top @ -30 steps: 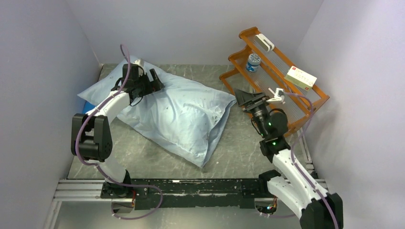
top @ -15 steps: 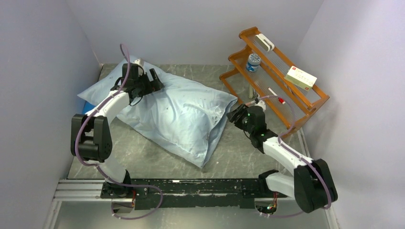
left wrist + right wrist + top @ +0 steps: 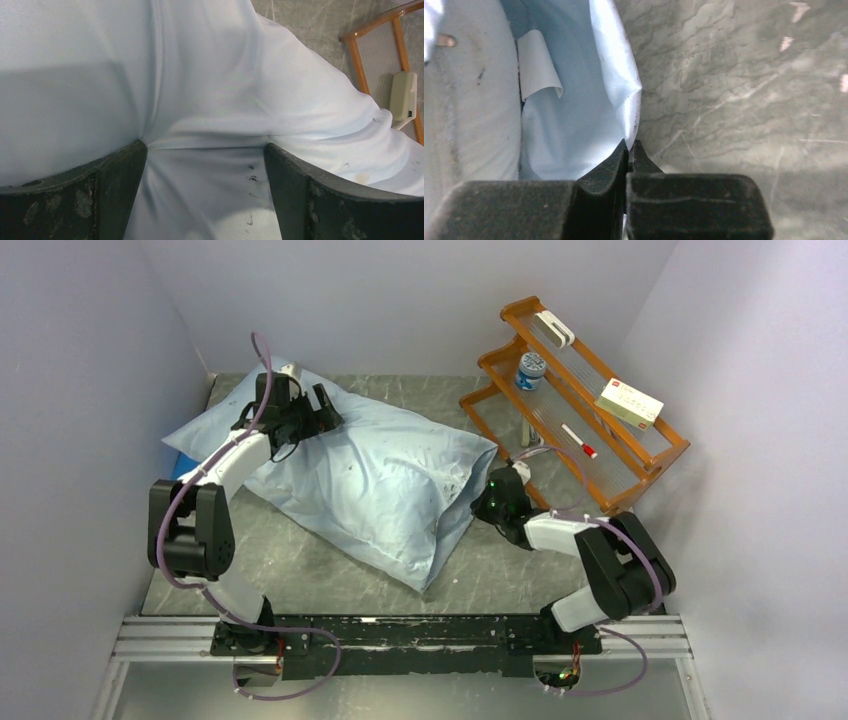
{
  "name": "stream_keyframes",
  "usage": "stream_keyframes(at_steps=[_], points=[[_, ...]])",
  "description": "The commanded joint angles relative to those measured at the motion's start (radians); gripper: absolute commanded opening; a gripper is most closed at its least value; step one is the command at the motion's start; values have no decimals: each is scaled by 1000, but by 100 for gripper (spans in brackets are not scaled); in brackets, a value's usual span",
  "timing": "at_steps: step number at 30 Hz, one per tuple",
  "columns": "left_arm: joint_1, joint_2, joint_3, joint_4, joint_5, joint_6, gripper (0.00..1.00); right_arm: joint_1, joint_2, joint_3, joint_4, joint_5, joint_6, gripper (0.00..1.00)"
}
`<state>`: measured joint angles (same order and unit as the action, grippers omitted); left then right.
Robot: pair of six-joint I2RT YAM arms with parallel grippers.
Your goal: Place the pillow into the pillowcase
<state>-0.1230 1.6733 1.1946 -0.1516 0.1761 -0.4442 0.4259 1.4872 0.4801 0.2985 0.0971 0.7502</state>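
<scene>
The pale blue pillowcase (image 3: 370, 480) lies plump and slanted across the table, its mouth facing right. In the right wrist view the white pillow (image 3: 469, 100) shows inside that mouth, behind the pillowcase (image 3: 569, 125) lining. My right gripper (image 3: 480, 502) sits low at the mouth. Its jaws (image 3: 630, 146) are shut on the pillowcase's hem. My left gripper (image 3: 310, 410) rests on the upper middle of the pillowcase, open. Its fingers (image 3: 120, 170) press into the pillowcase (image 3: 210, 90) cloth, which bulges between them, nothing pinched.
An orange wooden rack (image 3: 600, 430) stands at the back right with a blue-lidded jar (image 3: 531, 368), a white box (image 3: 629, 403) and a red pen (image 3: 578, 440). A bright blue mat (image 3: 181, 462) peeks out under the pillowcase's left end. Walls close in on three sides.
My right arm swung down from beside the rack to the pillowcase's mouth, and its jaws went from open to shut on the hem. The left arm has not moved.
</scene>
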Motion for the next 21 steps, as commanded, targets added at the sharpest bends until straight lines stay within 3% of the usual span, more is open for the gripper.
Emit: stream_keyframes(at_steps=[1, 4, 8, 9, 11, 15, 18, 21], points=[[30, -18, -52, -167, -31, 14, 97, 3, -148, 17, -160, 184, -78, 0], [29, -77, -72, -157, 48, -20, 97, 2, -289, -44, -252, 263, -108, 0], [-2, -151, -70, -157, 129, -28, 96, 2, -341, -63, -306, 298, -82, 0], [-22, -167, -58, -171, 127, -20, 96, 1, -358, -47, -343, 297, -71, 8], [-66, -190, -27, -214, 107, 6, 96, 1, -411, 12, -424, 287, -57, 41], [-147, -226, 11, -279, 47, 65, 96, 3, -547, 116, -526, 155, -12, 58], [-159, -252, -1, -270, 34, 80, 95, 5, -639, 42, -392, -21, 56, 68], [-159, -266, -4, -273, 33, 93, 95, 17, -653, -55, -220, -92, 134, 89]])
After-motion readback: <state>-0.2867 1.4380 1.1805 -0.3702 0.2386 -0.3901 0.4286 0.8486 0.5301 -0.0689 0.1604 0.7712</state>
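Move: The lower layer of the pillowcase's open rim is already pinched in the right hand, practically at the table. From there, the mouth's far corner lies about 12 cm ahead and 4 cm to the right, its near corner some 17 cm back and 11 cm to the left; the wooden rack's middle stands roughly 20 cm ahead and 20 cm right. From the left hand, the pinched rim is about 15 cm back, 29 cm right and 11 cm below. The pillowcase's lower rim is tugged up and to the right, slightly back, by the shut right fingers, about 5 cm each way up and right; then they open, let go, and the hand climbs to some 15 cm, swinging a little left again and tipping upward. The open left hand lifts off the stuffed case, going about 8 cm back and 6 cm right and rising, turning some 15 degrees clockwise. ##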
